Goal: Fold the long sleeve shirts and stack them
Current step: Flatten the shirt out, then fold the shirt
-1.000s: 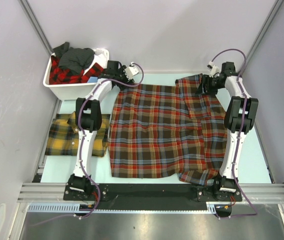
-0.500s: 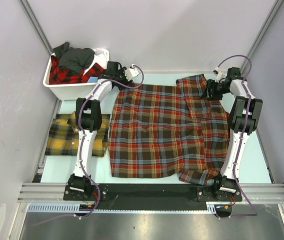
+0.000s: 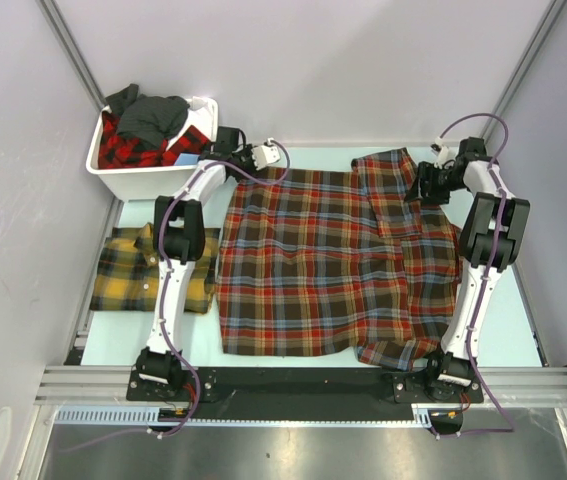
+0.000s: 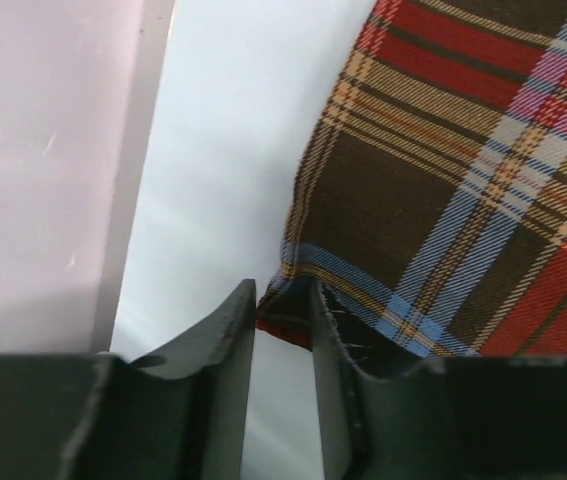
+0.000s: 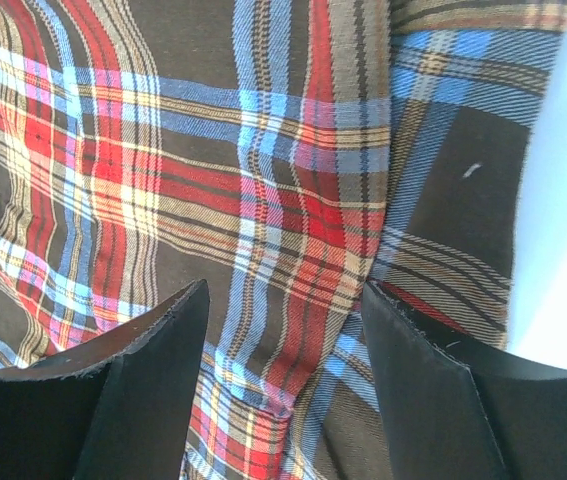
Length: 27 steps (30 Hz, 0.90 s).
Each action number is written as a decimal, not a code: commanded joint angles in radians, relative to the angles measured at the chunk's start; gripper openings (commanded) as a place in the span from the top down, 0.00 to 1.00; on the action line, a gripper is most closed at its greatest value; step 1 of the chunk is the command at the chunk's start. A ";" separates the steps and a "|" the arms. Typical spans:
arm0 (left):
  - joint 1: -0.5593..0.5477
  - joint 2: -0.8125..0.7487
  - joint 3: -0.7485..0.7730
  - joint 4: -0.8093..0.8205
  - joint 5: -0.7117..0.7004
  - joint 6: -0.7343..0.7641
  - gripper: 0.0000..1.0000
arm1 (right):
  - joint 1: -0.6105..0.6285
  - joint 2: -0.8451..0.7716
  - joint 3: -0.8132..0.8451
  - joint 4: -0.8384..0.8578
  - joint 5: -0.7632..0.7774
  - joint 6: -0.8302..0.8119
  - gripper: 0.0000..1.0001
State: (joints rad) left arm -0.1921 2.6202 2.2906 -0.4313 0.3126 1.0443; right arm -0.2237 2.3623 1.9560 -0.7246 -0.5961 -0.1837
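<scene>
A red-brown plaid long sleeve shirt (image 3: pixel 313 260) lies spread flat on the pale table (image 3: pixel 523 310), its right sleeve folded in along the right side. My left gripper (image 3: pixel 271 157) is at its far left corner. In the left wrist view the jaws stand narrowly apart with the shirt corner (image 4: pixel 288 312) between the tips of the left gripper (image 4: pixel 283 300). My right gripper (image 3: pixel 429 186) hovers over the far right part of the shirt. It is wide open in the right wrist view (image 5: pixel 283 300), with the plaid cloth (image 5: pixel 293 200) below. A folded yellow-and-dark-green shirt (image 3: pixel 153 270) lies at the left.
A white bin (image 3: pixel 113 175) at the back left holds red-black plaid and dark grey clothes (image 3: pixel 148 125). Pale walls close in the back and both sides. The left arm reaches over the yellow shirt.
The left gripper stayed at the shirt's far left corner and its jaws narrowed. The right gripper drifted right along the shirt's far right edge, staying open.
</scene>
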 commanded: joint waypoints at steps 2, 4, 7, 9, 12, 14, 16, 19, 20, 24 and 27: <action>0.003 0.011 0.046 -0.020 0.054 0.072 0.88 | 0.015 0.006 0.043 -0.021 -0.019 -0.011 0.34; -0.001 0.008 0.041 -0.021 0.060 0.076 1.00 | 0.015 0.005 0.034 -0.012 -0.019 -0.010 0.34; -0.003 0.004 0.041 -0.018 0.057 0.071 1.00 | 0.017 0.006 0.037 -0.006 -0.002 -0.010 0.35; -0.004 0.000 0.038 -0.011 0.052 0.063 1.00 | 0.009 0.005 0.038 -0.004 -0.001 -0.005 0.36; -0.003 -0.003 0.030 -0.004 0.052 0.054 1.00 | -0.002 0.003 0.034 -0.010 0.004 -0.003 0.38; -0.003 -0.009 0.026 0.003 0.054 0.045 1.00 | -0.005 0.012 0.037 -0.038 0.009 -0.007 0.39; -0.003 -0.020 0.006 0.020 0.049 0.039 1.00 | -0.009 0.012 0.020 -0.045 0.025 -0.005 0.40; -0.004 -0.026 0.000 0.029 0.040 0.039 1.00 | -0.011 -0.009 -0.034 -0.010 0.042 0.006 0.40; -0.004 -0.026 -0.002 0.029 0.042 0.037 1.00 | -0.009 -0.011 -0.038 -0.010 0.032 0.007 0.41; -0.004 -0.037 -0.002 0.039 0.043 0.025 1.00 | -0.008 -0.015 -0.028 -0.035 -0.051 0.012 0.77; -0.004 -0.064 -0.011 0.043 0.052 0.011 1.00 | -0.022 -0.052 -0.031 -0.035 -0.126 0.021 1.00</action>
State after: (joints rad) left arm -0.1944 2.6259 2.2871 -0.4255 0.3271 1.0740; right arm -0.2340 2.3634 1.9263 -0.7475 -0.6209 -0.1761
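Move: Between the left fingertips lies the shirt's far left corner, about 1 cm below the hand point; the laundry bin's middle is some 29 cm left of that hand and 6 cm farther out, and the folded yellow shirt roughly 23 cm left and 34 cm back. Just under the open right fingers runs the upper layer's edge, about 1 cm back, 1 cm right and 2 cm down, with the shirt's far folded flap some 9 cm left and 17 cm ahead. Closing fully on the shirt's far left corner, the left fingers settle barely half a centimetre lower, then keep their pinch in place. The right hand hovers open, swaying only slightly over the cloth, then sinks about 1 cm and draws back about 1.5 cm while its fingers close nearly shut, pinching the upper layer's edge. ##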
